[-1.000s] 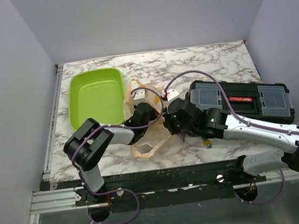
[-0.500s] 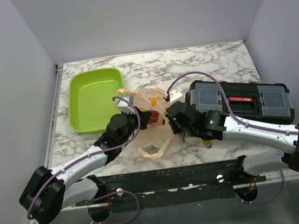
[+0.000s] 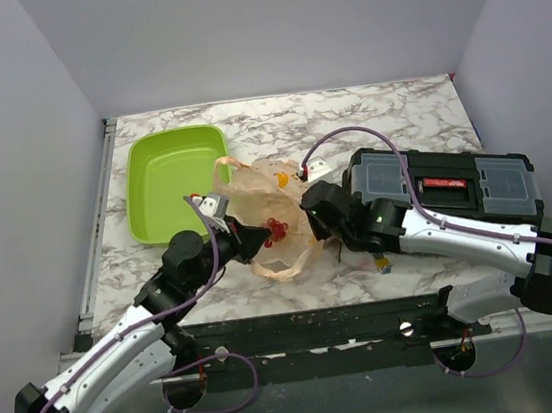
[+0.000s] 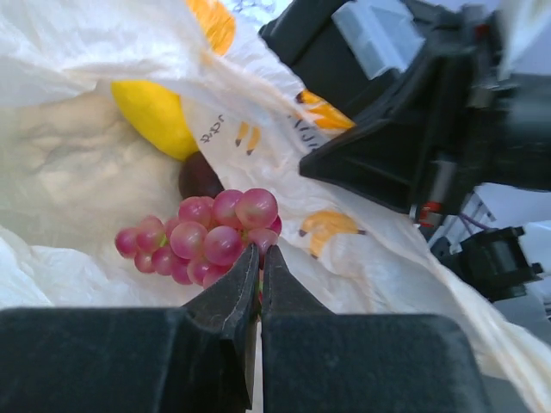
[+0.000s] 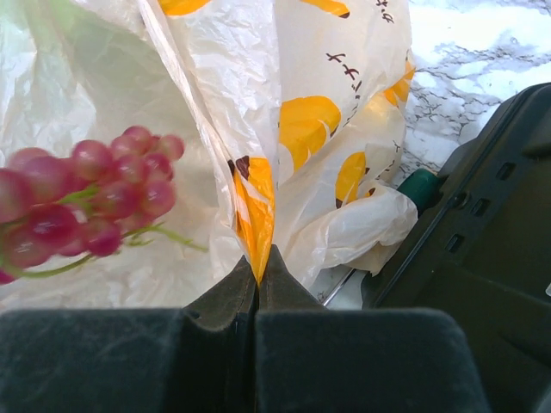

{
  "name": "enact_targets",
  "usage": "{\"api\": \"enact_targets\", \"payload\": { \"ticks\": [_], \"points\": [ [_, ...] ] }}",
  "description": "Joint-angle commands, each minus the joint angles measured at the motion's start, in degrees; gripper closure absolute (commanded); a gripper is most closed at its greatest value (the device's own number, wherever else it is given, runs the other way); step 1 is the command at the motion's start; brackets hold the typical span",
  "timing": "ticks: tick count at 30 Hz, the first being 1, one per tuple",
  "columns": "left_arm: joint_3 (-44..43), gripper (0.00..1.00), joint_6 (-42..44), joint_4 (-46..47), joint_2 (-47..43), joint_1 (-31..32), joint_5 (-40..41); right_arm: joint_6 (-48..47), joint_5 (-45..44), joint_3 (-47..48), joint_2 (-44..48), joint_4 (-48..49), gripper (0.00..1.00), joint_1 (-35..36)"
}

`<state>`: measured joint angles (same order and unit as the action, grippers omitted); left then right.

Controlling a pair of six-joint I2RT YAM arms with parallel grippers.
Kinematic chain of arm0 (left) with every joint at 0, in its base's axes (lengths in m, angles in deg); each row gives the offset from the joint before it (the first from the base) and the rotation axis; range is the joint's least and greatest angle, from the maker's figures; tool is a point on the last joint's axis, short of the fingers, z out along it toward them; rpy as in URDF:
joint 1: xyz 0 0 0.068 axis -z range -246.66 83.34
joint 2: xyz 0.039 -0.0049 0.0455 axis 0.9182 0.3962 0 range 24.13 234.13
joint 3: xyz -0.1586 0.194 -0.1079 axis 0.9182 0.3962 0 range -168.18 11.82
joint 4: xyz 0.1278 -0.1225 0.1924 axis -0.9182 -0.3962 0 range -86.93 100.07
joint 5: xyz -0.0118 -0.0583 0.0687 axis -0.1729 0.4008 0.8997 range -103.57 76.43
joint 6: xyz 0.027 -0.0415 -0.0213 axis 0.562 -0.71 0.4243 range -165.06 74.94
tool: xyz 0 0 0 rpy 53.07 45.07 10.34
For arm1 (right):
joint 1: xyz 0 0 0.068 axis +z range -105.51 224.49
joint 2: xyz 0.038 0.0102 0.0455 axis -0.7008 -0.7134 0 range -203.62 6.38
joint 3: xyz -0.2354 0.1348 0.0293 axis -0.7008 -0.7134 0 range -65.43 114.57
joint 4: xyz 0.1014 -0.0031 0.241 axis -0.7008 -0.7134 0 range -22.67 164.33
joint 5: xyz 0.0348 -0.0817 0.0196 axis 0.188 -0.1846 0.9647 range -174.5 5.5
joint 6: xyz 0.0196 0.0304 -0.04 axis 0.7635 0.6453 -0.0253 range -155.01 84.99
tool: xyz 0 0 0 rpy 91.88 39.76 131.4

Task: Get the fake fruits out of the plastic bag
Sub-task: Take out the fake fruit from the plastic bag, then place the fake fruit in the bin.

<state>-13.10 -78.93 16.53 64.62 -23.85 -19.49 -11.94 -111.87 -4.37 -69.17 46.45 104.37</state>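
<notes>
The plastic bag (image 3: 259, 190) lies crumpled mid-table, peach-beige with orange prints. My left gripper (image 3: 257, 237) sits at the bag's near-left opening, shut on the stem of the dark red grape bunch (image 3: 276, 231). In the left wrist view the grapes (image 4: 207, 237) hang just past the closed gripper (image 4: 259, 254), with the yellow fruit (image 4: 155, 116) deeper inside the bag (image 4: 77, 181). My right gripper (image 5: 258, 258) is shut on a fold of the bag (image 5: 327, 112), and the grapes (image 5: 77, 206) show to its left. In the top view the right gripper (image 3: 311, 228) holds the bag's right side.
A lime-green tray (image 3: 177, 178) stands at the back left, touching the bag's far corner. A black toolbox (image 3: 445, 186) lies right of the bag, under the right arm. A green-handled tool (image 5: 419, 185) pokes out beside the toolbox (image 5: 482, 249).
The left gripper has closed on the grape stem and its arm has drawn back toward the near left, bringing the grapes to the bag's mouth. The right gripper keeps its hold.
</notes>
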Motion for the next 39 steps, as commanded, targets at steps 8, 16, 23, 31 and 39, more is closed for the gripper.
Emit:
{"api": "enact_targets", "payload": {
  "ticks": [8,16,23,31,39],
  "points": [
    [-18.7,1.00,11.0,-24.8,-9.4,-0.5,5.2,-1.1,-0.4,1.7,-0.5,1.3,0.99,-0.5],
    [-36.2,1.00,21.4,-35.5,-4.1,-2.3,15.5,-0.4,-0.8,1.0,0.5,1.1,0.99,-0.6],
    [-47.9,1.00,27.6,-36.1,0.6,-4.7,25.6,0.2,-0.9,0.7,1.3,1.3,0.99,-0.6],
    [-46.7,1.00,30.5,-24.5,4.0,-10.2,38.4,0.0,-0.8,0.1,2.0,1.8,0.99,-0.6],
    [-48.9,1.00,21.9,-23.6,14.4,-25.5,27.0,-1.2,1.0,-0.3,3.0,2.9,0.99,-0.6]
  ]
}}
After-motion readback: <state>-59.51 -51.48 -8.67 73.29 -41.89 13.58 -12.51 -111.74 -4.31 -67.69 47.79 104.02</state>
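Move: The left hand holds the grapes at the plastic bag's mouth. From it, the green tray's middle lies about 20 cm ahead, 20 cm to the left and 18 cm below. The bag's middle is some 9 cm ahead, 2 cm to the right and 11 cm down, and the right gripper is about 10 cm to the right, roughly level fore and aft and 3 cm lower. From the right hand, the tray is about 16 cm ahead, 30 cm left and 15 cm below. Still pinching the grapes, the left hand lifts them up out of the bag's mouth, rising about 24 cm and swinging some 19 cm left; it eases back slightly before curving forward. The wrist turns roughly 50 degrees counter-clockwise until the fingers point level and straight forward, high and in line with the tray. The right hand keeps its pinch on the bag's rim and practically stays put. ##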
